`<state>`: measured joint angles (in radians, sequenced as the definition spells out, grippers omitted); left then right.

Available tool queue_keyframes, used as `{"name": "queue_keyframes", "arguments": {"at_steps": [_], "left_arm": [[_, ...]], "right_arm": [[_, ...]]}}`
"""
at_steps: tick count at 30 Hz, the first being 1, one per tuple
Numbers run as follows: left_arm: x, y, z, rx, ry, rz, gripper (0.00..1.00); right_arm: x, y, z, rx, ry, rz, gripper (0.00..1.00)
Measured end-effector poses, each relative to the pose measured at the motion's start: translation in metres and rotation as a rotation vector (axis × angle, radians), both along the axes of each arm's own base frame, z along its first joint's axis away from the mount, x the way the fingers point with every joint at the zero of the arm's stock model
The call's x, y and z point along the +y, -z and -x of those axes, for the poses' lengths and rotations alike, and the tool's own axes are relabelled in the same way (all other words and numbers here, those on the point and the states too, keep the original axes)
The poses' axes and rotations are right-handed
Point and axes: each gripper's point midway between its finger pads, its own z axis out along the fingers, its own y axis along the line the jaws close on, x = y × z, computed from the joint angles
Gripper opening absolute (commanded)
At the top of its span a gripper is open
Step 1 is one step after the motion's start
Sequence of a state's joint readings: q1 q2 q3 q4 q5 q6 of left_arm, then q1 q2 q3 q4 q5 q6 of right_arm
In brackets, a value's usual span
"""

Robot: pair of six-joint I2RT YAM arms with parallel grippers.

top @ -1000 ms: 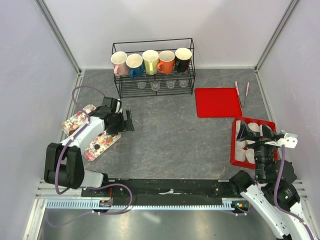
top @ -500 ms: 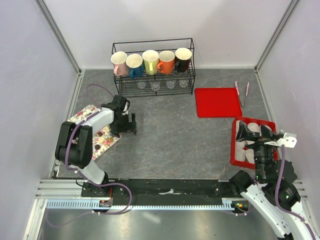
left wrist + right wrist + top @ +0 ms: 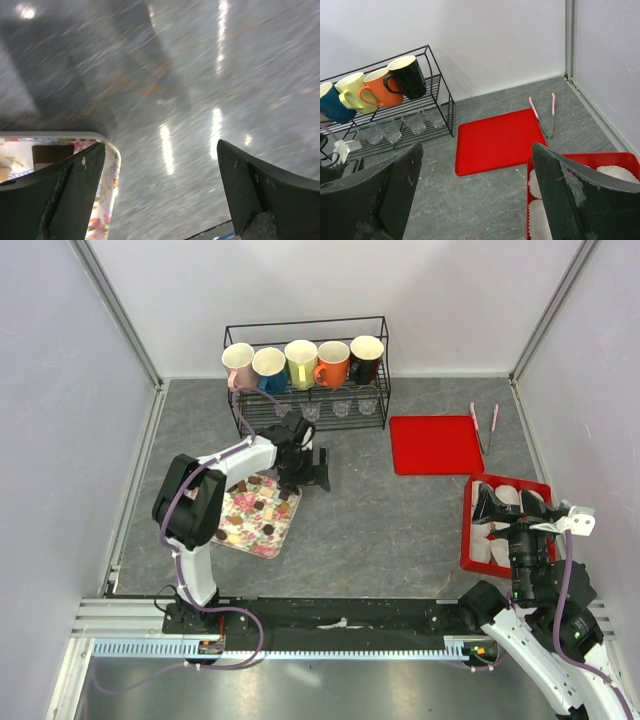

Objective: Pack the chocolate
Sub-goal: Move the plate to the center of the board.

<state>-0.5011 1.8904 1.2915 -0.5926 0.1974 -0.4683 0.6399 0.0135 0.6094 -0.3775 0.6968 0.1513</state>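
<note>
The chocolate [image 3: 262, 506] is several small brown and tan pieces lying on a flowered tray [image 3: 236, 532] left of the table's middle. My left gripper [image 3: 310, 472] stands open just past the tray's far right corner, holding nothing. The left wrist view is blurred; it shows the tray's corner [image 3: 113, 165] and one brown chocolate [image 3: 50, 153] beside the left finger of my left gripper [image 3: 160, 200]. My right gripper [image 3: 508, 505] hangs open and holding nothing over a red box [image 3: 466, 540] of white paper cups [image 3: 540, 215]. In the right wrist view my right gripper [image 3: 475, 200] has grey floor between its fingers.
A flat red lid [image 3: 435, 443] lies behind the red box, with pink tongs [image 3: 485, 426] to its right. A black wire rack [image 3: 306, 380] with several mugs and small glasses stands at the back. Walls close in the left and right sides.
My left arm has swung from the left side toward the table's middle. The flowered tray now lies farther right, with its chocolates uncovered. The right arm has not moved.
</note>
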Motion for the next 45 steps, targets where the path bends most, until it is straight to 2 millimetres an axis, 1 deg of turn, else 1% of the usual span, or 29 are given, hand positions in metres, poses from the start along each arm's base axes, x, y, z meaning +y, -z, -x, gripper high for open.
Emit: {"name": "queue_keyframes", "arguments": {"at_steps": [1,2,4,6,9,11,13,16,18,19,21,22,24,25,26,28,29,31,32,33,34,35,36,38,40,41,43,45], "left_arm": [[-0.011,-0.003,-0.007,-0.010,0.002,0.024,0.99],[-0.017,-0.004,-0.010,-0.018,0.003,0.036,0.99],[-0.033,-0.009,-0.021,-0.039,0.003,0.068,0.99],[-0.050,-0.015,-0.035,-0.073,0.004,0.099,0.99],[-0.070,-0.021,-0.058,-0.120,0.009,0.135,0.99],[-0.079,-0.023,-0.073,-0.151,0.009,0.147,0.99],[-0.084,-0.024,-0.083,-0.164,0.007,0.150,0.99],[-0.089,-0.023,-0.089,-0.159,0.011,0.150,0.99],[-0.090,-0.025,-0.083,-0.146,0.019,0.145,0.99],[-0.091,-0.027,-0.081,-0.147,0.024,0.144,0.99],[-0.089,-0.038,-0.077,-0.167,0.039,0.140,1.00],[-0.086,-0.049,-0.075,-0.191,0.048,0.141,1.00],[-0.078,-0.084,-0.070,-0.268,0.058,0.150,1.00],[-0.070,-0.108,-0.065,-0.323,0.060,0.154,1.00],[-0.062,-0.136,-0.059,-0.389,0.061,0.167,1.00],[-0.042,-0.195,-0.045,-0.536,0.050,0.192,1.00],[-0.028,-0.229,-0.034,-0.629,0.041,0.212,1.00],[-0.005,-0.271,-0.014,-0.757,0.019,0.230,1.00],[0.008,-0.288,-0.003,-0.818,0.005,0.232,1.00],[0.021,-0.297,0.008,-0.861,-0.007,0.227,1.00],[0.032,-0.301,0.017,-0.893,-0.017,0.215,1.00],[0.043,-0.300,0.025,-0.915,-0.027,0.197,1.00],[0.053,-0.298,0.031,-0.934,-0.036,0.176,1.00],[0.068,-0.282,0.039,-0.938,-0.048,0.121,1.00],[0.083,-0.262,0.045,-0.933,-0.053,0.054,1.00],[0.087,-0.253,0.047,-0.925,-0.051,0.027,1.00],[0.098,-0.236,0.049,-0.909,-0.050,-0.036,1.00],[0.107,-0.226,0.052,-0.909,-0.052,-0.080,1.00]], "right_arm": [[0.000,0.000,0.000,0.001,0.000,-0.001,0.98],[0.000,0.000,0.000,0.001,0.000,-0.001,0.98],[0.000,0.001,0.000,0.002,0.000,0.000,0.98],[0.000,0.001,0.000,0.004,0.002,0.000,0.98],[-0.001,0.001,0.000,0.005,0.007,0.000,0.98],[-0.002,0.001,0.000,0.006,0.012,-0.001,0.98],[-0.003,0.001,0.000,0.006,0.015,-0.001,0.98],[-0.003,0.001,0.000,0.007,0.016,0.002,0.98],[-0.003,0.002,0.000,0.007,0.015,0.006,0.98],[-0.003,0.001,0.000,0.008,0.014,0.007,0.98],[-0.003,-0.001,0.001,0.026,0.013,0.014,0.98],[-0.002,-0.005,0.000,0.042,0.011,0.020,0.98],[0.002,-0.017,-0.004,0.072,0.004,0.031,0.98],[0.007,-0.025,-0.007,0.090,-0.003,0.036,0.98],[0.012,-0.032,-0.013,0.112,-0.011,0.044,0.98],[0.026,-0.037,-0.027,0.174,-0.021,0.060,0.98],[0.033,-0.035,-0.036,0.214,-0.022,0.072,0.98],[0.046,-0.022,-0.051,0.296,-0.020,0.102,0.98],[0.052,-0.009,-0.059,0.356,-0.014,0.122,0.98],[0.059,0.004,-0.066,0.413,-0.007,0.145,0.98],[0.066,0.019,-0.075,0.478,0.000,0.172,0.98],[0.070,0.029,-0.080,0.514,0.003,0.187,0.98],[0.075,0.044,-0.086,0.569,0.011,0.210,0.98],[0.080,0.073,-0.095,0.675,0.027,0.248,0.98],[0.075,0.095,-0.101,0.765,0.055,0.252,0.98],[0.067,0.105,-0.105,0.807,0.081,0.235,0.98],[0.041,0.121,-0.111,0.883,0.172,0.180,0.98],[0.016,0.137,-0.112,0.953,0.261,0.133,0.98]]}}
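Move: The flowered chocolate plate has its middle about 17 cm left of the low left hand and some 2 cm back, its far right corner right by that hand's left finger. The wire mug rack stands about 16 cm straight ahead of it; the red tray lies about 24 cm right and 9 cm ahead. From the right hand, roughly 28 cm up, the red box is about 6 cm ahead and 9 cm right, the plate about 12 cm ahead and 47 cm left. The left hand, open and still dragging the plate by its far right corner, sweeps about 9 cm forward and as far right, then lets the corner go and rises fast, swinging back and left above the plate while its fingers tip up some 50 degrees towards level and it sinks a little from its peak. After a wait the right hand lifts slightly, then heads down and forward towards the near side of the red tray and the red box's left wall, tipping its open fingers down about 50 degrees and ending with a short swing left. ##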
